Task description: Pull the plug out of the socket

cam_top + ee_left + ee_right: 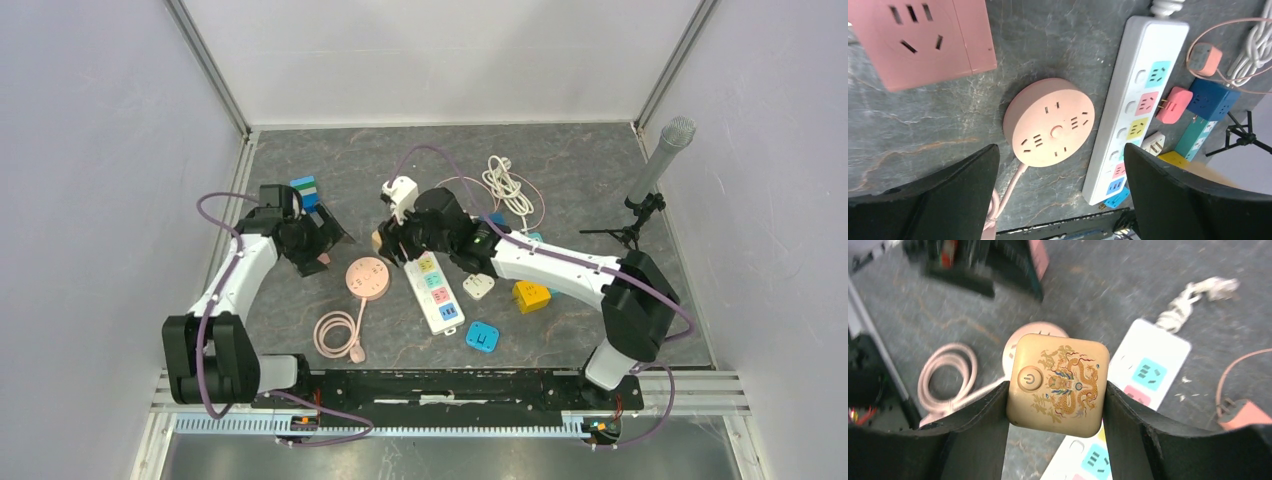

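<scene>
My right gripper (pixel 1055 392) is shut on a gold square plug (pixel 1058 384) with a dragon print and a power button. It holds the plug in the air, clear of the white power strip (pixel 1148 365) below it. In the top view the gold plug (pixel 378 240) hangs by the far end of the strip (pixel 436 292), next to the round pink socket (pixel 368 277). My left gripper (pixel 320 245) is open and empty; its wrist view shows the round pink socket (pixel 1050 122) between the wide-apart fingers (pixel 968 175).
A pink cube socket (pixel 923 40) lies by the left gripper. A pink plug (pixel 1173 105), blue cube (pixel 1210 97), white plug (pixel 478 286), yellow cube (pixel 530 296) and blue plug (pixel 483 336) lie right of the strip. A white cable (pixel 508 185) and microphone stand (pixel 655 170) are at the back right.
</scene>
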`<state>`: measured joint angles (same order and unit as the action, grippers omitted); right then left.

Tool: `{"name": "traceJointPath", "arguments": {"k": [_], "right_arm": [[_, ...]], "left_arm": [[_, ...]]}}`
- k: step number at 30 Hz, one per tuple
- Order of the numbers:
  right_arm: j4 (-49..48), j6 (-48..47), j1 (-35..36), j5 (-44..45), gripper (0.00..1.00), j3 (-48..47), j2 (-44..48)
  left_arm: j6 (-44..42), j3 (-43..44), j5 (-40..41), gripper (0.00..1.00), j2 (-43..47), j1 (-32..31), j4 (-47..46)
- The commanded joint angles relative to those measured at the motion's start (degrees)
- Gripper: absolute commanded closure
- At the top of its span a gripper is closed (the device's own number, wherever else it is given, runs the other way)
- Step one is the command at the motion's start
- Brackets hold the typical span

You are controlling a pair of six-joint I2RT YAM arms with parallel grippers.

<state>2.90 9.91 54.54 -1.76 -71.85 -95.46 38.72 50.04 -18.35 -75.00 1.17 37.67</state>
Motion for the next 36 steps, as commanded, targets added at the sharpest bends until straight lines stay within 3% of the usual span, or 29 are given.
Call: {"name": "traceJointPath", "arguments": {"k": [1, 7, 14, 20, 24, 26, 30, 36], "right_arm": [[3.3, -4.8, 1.2, -10.3, 0.98, 3.4, 1.6], [6.3, -9.4, 4.5, -15.0, 0.92, 5.8, 0.2], [10.2, -12.2, 5.3, -27.0, 0.83, 7.9, -4.9], [9.8, -12.4, 5.4, -24.5, 0.53, 8.7, -6.8], [10.5, -11.6, 5.3, -21.4, 0.21, 6.7, -7.5], [9.7, -11.8, 5.3, -21.8, 0.13, 6.2, -6.4], [8.4, -10.9, 5.2, -18.4, 0.03, 4.8, -4.7], [9.0, -10.1, 4.6, -9.0, 0.02, 4.0, -1.1]], "left_arm": [[-5.4, 5.7, 6.3, 0.00, 3.3, 0.1, 7.2], [-7.8, 9.5, 14.3, 0.00, 4.8, 0.1, 12.2], [-7.4, 9.5, 15.4, 0.00, 5.3, 0.2, 12.0], [-7.1, 9.8, 15.4, 0.00, 6.3, 0.2, 12.1], [-7.9, 10.7, 15.6, 0.00, 7.4, 0.3, 13.0], [-8.6, 11.1, 15.3, 0.00, 8.3, 0.3, 13.0], [-9.3, 12.8, 14.9, 0.00, 9.2, 0.2, 13.6], [-9.9, 17.0, 15.0, 0.00, 8.9, 0.3, 16.6]]}}
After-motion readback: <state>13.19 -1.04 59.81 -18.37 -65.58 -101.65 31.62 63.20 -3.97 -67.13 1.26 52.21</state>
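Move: The right hand, already holding the orange plug clear of the round socket, takes it to bare table about 13 cm back, 1 cm right and 14 cm below. From this hand, the round socket lies 6 cm back, level sideways, 15 cm below; the power strip's middle is 5 cm back and 11 cm right, the coiled cord 17 cm back and 7 cm left. That spot is some 11 cm back, 8 cm right and 8 cm below the left hand. Back and down together, about 13 cm each, the right hand carries the orange plug past the round socket to the bare table on its near side, turning some 30 degrees counter-clockwise; there its fingers open wide and it eases forward 2–3 cm, rising slightly. The left hand, already open, goes up and left away from the round socket, pauses, then climbs again, tilting about 15 degrees with its left side rising. ##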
